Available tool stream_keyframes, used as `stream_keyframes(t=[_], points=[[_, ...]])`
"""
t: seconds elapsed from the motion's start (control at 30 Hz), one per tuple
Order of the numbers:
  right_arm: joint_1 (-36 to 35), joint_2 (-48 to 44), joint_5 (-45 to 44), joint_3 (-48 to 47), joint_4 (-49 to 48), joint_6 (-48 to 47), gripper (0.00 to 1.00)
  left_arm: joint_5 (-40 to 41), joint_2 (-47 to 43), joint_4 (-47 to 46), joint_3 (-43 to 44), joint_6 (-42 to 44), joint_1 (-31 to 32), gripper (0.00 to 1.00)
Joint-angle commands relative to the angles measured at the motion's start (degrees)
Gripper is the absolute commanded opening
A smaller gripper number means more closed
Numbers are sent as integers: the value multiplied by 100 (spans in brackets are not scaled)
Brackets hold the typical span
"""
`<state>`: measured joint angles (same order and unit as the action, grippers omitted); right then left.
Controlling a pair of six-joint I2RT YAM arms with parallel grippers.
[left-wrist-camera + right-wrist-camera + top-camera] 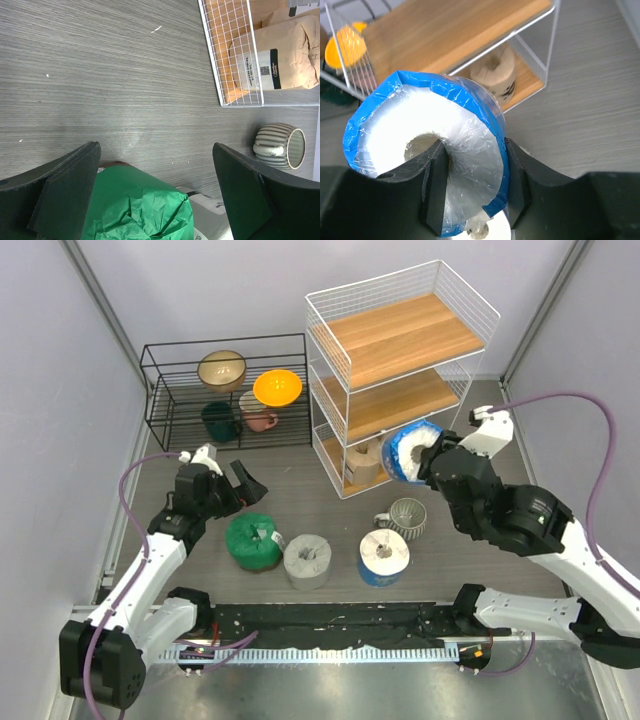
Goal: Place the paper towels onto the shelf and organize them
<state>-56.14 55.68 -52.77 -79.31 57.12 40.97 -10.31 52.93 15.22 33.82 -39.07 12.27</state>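
Note:
My right gripper [428, 462] is shut on a white paper towel roll in blue wrap [410, 448], held in the air by the front of the white wire shelf [400, 370] near its lower tiers. In the right wrist view one finger [437, 185] is in the roll's [420, 125] core and the other is outside its wall. A tan roll [365, 462] lies on the bottom tier. A green roll [253, 540], a grey roll [307, 560] and a second blue-wrapped roll [384, 556] stand on the table. My left gripper [240, 485] is open and empty above the green roll [135, 205].
A ribbed mug [405, 517] stands upright between the shelf and the blue-wrapped roll on the table. A low black wire rack [160, 390] with bowls and cups stands at the back left. Grey walls close in both sides.

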Motion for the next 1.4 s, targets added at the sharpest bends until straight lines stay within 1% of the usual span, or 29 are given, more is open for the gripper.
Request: stream_keyframes(t=[0.0, 0.1, 0.23, 0.27, 0.3, 0.33, 0.4, 0.43, 0.53, 0.67, 0.73, 0.97, 1.37], points=[[15, -233, -1278, -296, -359, -185, 25, -112, -19, -195, 63, -48, 21, 100], [33, -242, -1569, -331, -509, -388, 25, -112, -28, -213, 63, -48, 21, 100], [199, -128, -1526, -305, -868, -695, 25, -130, 42, -213, 107, -39, 21, 100], [287, -84, -1404, -313, -965, -800, 25, -130, 60, -213, 107, -39, 21, 100], [410, -14, -1054, -322, -1036, -975, 25, -138, 51, -213, 107, -39, 12, 100], [698, 48, -859, -331, -1184, -1029, 25, -130, 60, -213, 98, -39, 12, 100], [1042, 232, -438, -287, -1387, -1231, 25, -130, 51, -204, 89, -39, 12, 100], [1400, 276, -79, -270, -1580, -1275, 24, -121, 34, -204, 81, -39, 21, 100], [1755, 347, 363, -190, -1940, -1416, 24, -112, 16, -195, 72, -39, 12, 100], [2229, 479, 812, -269, -2100, -1487, 24, -121, 25, -213, 80, -39, 21, 100], [2335, 523, 1048, -261, -2178, -1487, 24, -130, 51, -204, 89, -39, 12, 100], [2731, 567, 1479, -208, -2390, -1504, 24, -138, -2, -186, 63, -48, 21, 100], [3293, 1067, 2131, -595, -2460, -1610, 24, -165, 25, -186, 72, -48, 12, 100]])
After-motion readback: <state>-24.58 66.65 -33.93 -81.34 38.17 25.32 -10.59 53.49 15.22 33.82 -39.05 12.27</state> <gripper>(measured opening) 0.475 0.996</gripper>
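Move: The right hand holds the blue-wrapped paper towel roll up at shelf height; the middle of the middle shelf board lies about 23 cm ahead of it, 4 cm left and 12 cm lower. On the bottom board, some 25 cm below the hand, stand the near kraft roll, 16 cm ahead and 9 left, and the far kraft roll, 20 ahead and 2 left. The striped mug is 2 cm ahead, straight in line and 29 below. From the idle left hand, the board is roughly 18 ahead, 30 right and 9 higher. With the blue-wrapped roll still pinched by its wall, the right hand first swings about 4 cm to its right and rises nearly 3 cm, turning some 10 degrees clockwise, so that the roll moves out in line with the right half of the middle board. It then reaches forward about 11 cm towards that board, drifting only slightly farther right and sinking back to nearly its starting height, the fingers keeping their hold and still pointing mostly forward with a shallow dip. ##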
